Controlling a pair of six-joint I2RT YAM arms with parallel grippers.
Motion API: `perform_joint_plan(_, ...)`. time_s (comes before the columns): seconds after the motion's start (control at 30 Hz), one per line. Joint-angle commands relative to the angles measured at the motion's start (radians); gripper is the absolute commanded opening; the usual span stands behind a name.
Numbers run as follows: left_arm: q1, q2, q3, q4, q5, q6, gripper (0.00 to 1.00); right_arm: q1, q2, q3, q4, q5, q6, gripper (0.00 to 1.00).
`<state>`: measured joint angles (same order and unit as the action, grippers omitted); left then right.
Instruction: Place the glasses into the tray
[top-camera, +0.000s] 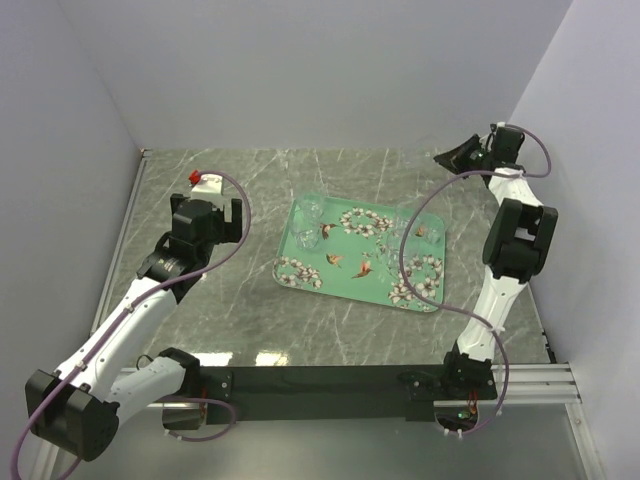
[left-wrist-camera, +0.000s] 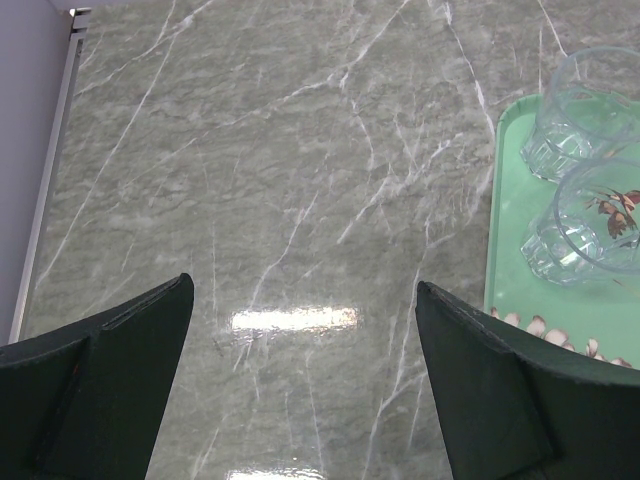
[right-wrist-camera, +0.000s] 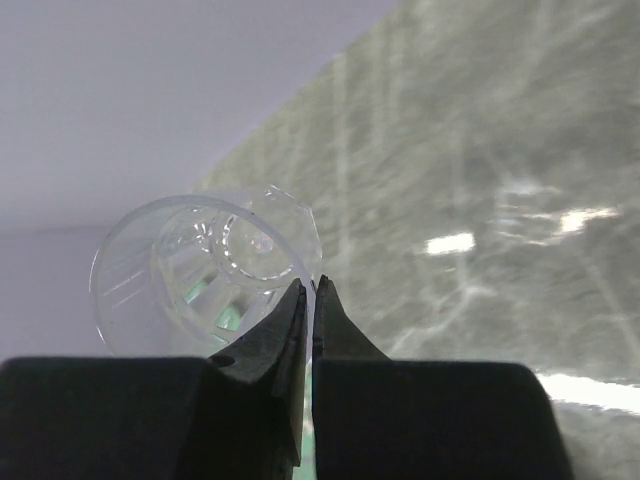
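Note:
In the right wrist view my right gripper (right-wrist-camera: 312, 285) is shut on the rim of a clear glass (right-wrist-camera: 200, 275), which lies tilted with its mouth towards the camera. From above, this gripper (top-camera: 458, 157) is raised at the back right, past the tray's far corner. The mint-green flowered tray (top-camera: 348, 246) lies mid-table with several clear glasses on it, two of them (top-camera: 307, 212) (top-camera: 304, 236) at its left end. My left gripper (top-camera: 208, 212) stands open left of the tray, over bare marble. Its wrist view shows the tray's edge (left-wrist-camera: 510, 220) and two glasses (left-wrist-camera: 590, 110) (left-wrist-camera: 590, 230) on it.
A small white and red item (top-camera: 205, 180) is part of my left gripper, above the marble table (top-camera: 250, 300). Grey walls close the left, back and right sides. A black rail (top-camera: 320, 385) runs along the near edge.

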<state>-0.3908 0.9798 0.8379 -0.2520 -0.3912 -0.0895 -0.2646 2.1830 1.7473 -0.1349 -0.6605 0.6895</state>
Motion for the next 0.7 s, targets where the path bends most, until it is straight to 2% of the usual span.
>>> perform_joint_plan(0.0, 0.004, -0.001, 0.000, 0.033, -0.018, 0.013, 0.99, 0.011, -0.127, -0.064, 0.184, -0.218, 0.079, 0.00)
perform_joint_plan(0.13, 0.004, -0.004, 0.000, 0.033, -0.020, 0.013, 0.99, 0.013, -0.189, -0.146, 0.253, -0.315, 0.097, 0.00)
perform_joint_plan(0.33, 0.004, -0.012, -0.002, 0.031, -0.017, 0.013, 0.99, 0.014, -0.296, -0.222, 0.111, -0.458, -0.060, 0.00)
perform_joint_plan(0.43, 0.004, -0.018, 0.000, 0.033, -0.014, 0.013, 0.99, 0.015, -0.362, -0.267, -0.012, -0.511, -0.226, 0.00)
perform_joint_plan(0.53, 0.006, -0.024, -0.002, 0.033, -0.011, 0.011, 0.99, 0.015, -0.413, -0.290, -0.193, -0.537, -0.411, 0.00)
perform_joint_plan(0.57, 0.004, -0.027, 0.000, 0.033, -0.009, 0.011, 0.99, 0.015, -0.426, -0.287, -0.313, -0.550, -0.535, 0.00)
perform_joint_plan(0.63, 0.004, -0.030, 0.000, 0.033, -0.006, 0.011, 0.99, 0.014, -0.449, -0.307, -0.446, -0.545, -0.641, 0.00)
perform_joint_plan(0.67, 0.004, -0.035, 0.000, 0.033, -0.006, 0.010, 0.99, 0.015, -0.478, -0.322, -0.468, -0.544, -0.712, 0.00)
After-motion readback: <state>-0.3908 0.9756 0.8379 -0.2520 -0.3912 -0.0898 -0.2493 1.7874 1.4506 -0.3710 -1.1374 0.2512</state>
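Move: The rim of the last glass is already pinched in my right fingers, off the table; the tray's middle lies about 21 cm back, 21 cm left and 15 cm below that hand. Of the glasses standing in its right part, the far glass is some 13 cm back and 10 cm left, the right-hand glass 15 cm back and 3 cm left, and the near glass 26 cm back and 13 cm left. From my left hand the tray's middle is about 34 cm right and 4 cm ahead, some 23 cm lower. I keep the glass pinched by its rim and bring it in towards the tray with my right hand: first up and to the left, then mainly back, gathering speed, about 15 cm back in all, with some 8 cm left and 8 cm up. On the way I swing the hand counter-clockwise some 30 degrees and tip the fingers up a little, which points them more across the tray. ##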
